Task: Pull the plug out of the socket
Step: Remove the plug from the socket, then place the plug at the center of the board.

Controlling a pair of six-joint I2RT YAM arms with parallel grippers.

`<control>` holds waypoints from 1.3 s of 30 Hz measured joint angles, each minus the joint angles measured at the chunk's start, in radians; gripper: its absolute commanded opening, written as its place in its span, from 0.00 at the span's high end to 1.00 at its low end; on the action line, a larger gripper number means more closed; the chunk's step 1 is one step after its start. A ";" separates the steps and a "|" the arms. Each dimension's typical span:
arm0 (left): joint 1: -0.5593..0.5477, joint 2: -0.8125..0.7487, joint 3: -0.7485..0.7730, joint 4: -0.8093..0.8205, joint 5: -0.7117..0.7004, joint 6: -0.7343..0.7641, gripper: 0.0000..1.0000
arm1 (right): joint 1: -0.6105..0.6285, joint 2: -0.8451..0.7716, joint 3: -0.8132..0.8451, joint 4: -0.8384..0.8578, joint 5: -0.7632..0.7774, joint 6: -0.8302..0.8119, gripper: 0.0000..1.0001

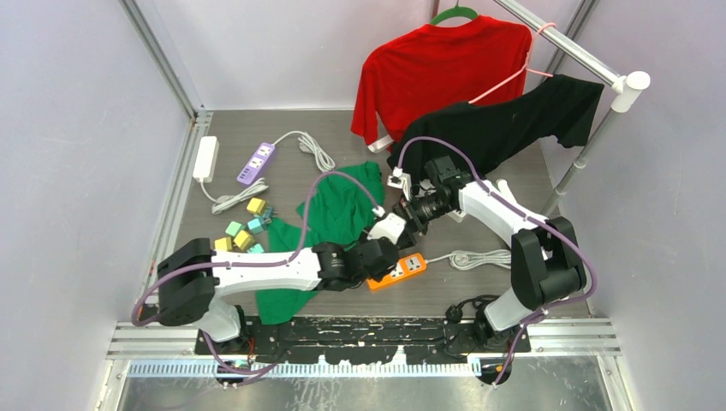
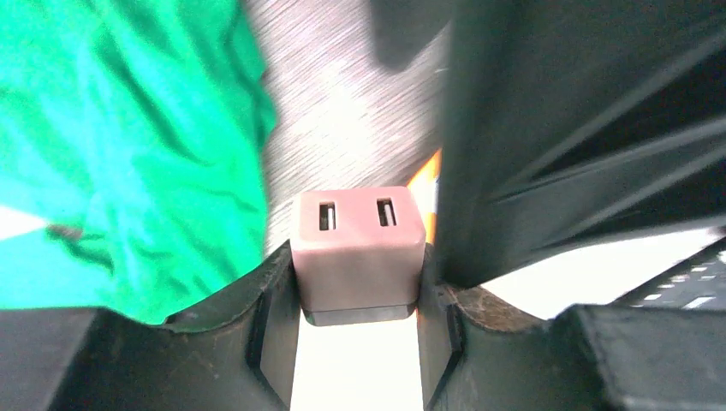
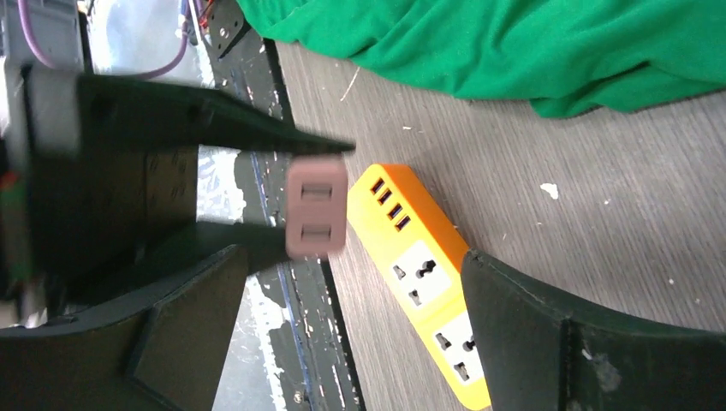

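The plug [image 2: 358, 248] is a small pinkish-white cube with two slots on its face. My left gripper [image 2: 358, 289] is shut on it, with a finger pressed against each side. In the top view the plug [image 1: 389, 229] sits above the table, between the two wrists. The socket is an orange power strip [image 1: 399, 271] lying flat on the table. In the right wrist view the plug [image 3: 316, 210] hangs clear of the strip [image 3: 424, 278], whose visible outlets are bare. My right gripper [image 3: 364, 330] stands wide open just behind the plug, holding nothing.
A green shirt [image 1: 342, 210] lies crumpled left of the strip. Red [image 1: 437, 68] and black [image 1: 514, 124] shirts hang on a rack at the back right. A purple strip [image 1: 257, 163], a white strip [image 1: 205, 158] and several coloured blocks [image 1: 244, 229] lie to the left. A white cord [image 1: 479, 257] trails right.
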 measured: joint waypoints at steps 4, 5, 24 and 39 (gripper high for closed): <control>0.005 -0.106 -0.159 0.016 -0.064 -0.060 1.00 | 0.004 -0.006 0.000 -0.020 -0.001 -0.040 0.00; 0.006 -0.136 -0.198 0.014 -0.087 -0.076 1.00 | 0.005 -0.007 0.000 -0.024 0.002 -0.046 0.00; 0.806 -0.716 -0.558 0.020 0.055 -0.274 1.00 | 0.010 -0.011 0.000 -0.031 0.065 -0.071 0.00; 1.307 -0.472 -0.520 0.072 0.308 -0.419 1.00 | 0.010 -0.011 0.000 -0.032 0.073 -0.077 0.00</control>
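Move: From the left hand, which already holds the pink plug, the heap of loose plugs it is bound for lies about 37 cm to the left, 12 cm farther out and some 9 cm below. The orange power strip is almost straight below, about 3 cm back and 10 cm down; the green cloth lies 18 cm left and 6 cm ahead, the purple strip 32 cm left and 28 cm ahead. From the right hand the heap is about 41 cm left, 10 cm ahead. Keeping its pinch on the pink plug, the left hand sweeps about 37 cm to the left, away from the orange strip and across the green cloth towards the loose plugs, at first dipping a little and then also working some 11 cm forward as the wrist swings roughly 80 degrees counter-clockwise. Near the heap it sinks a few centimetres, fingers still closed on the plug, while the right hand stays with its empty fingers wide open beside the orange strip. ##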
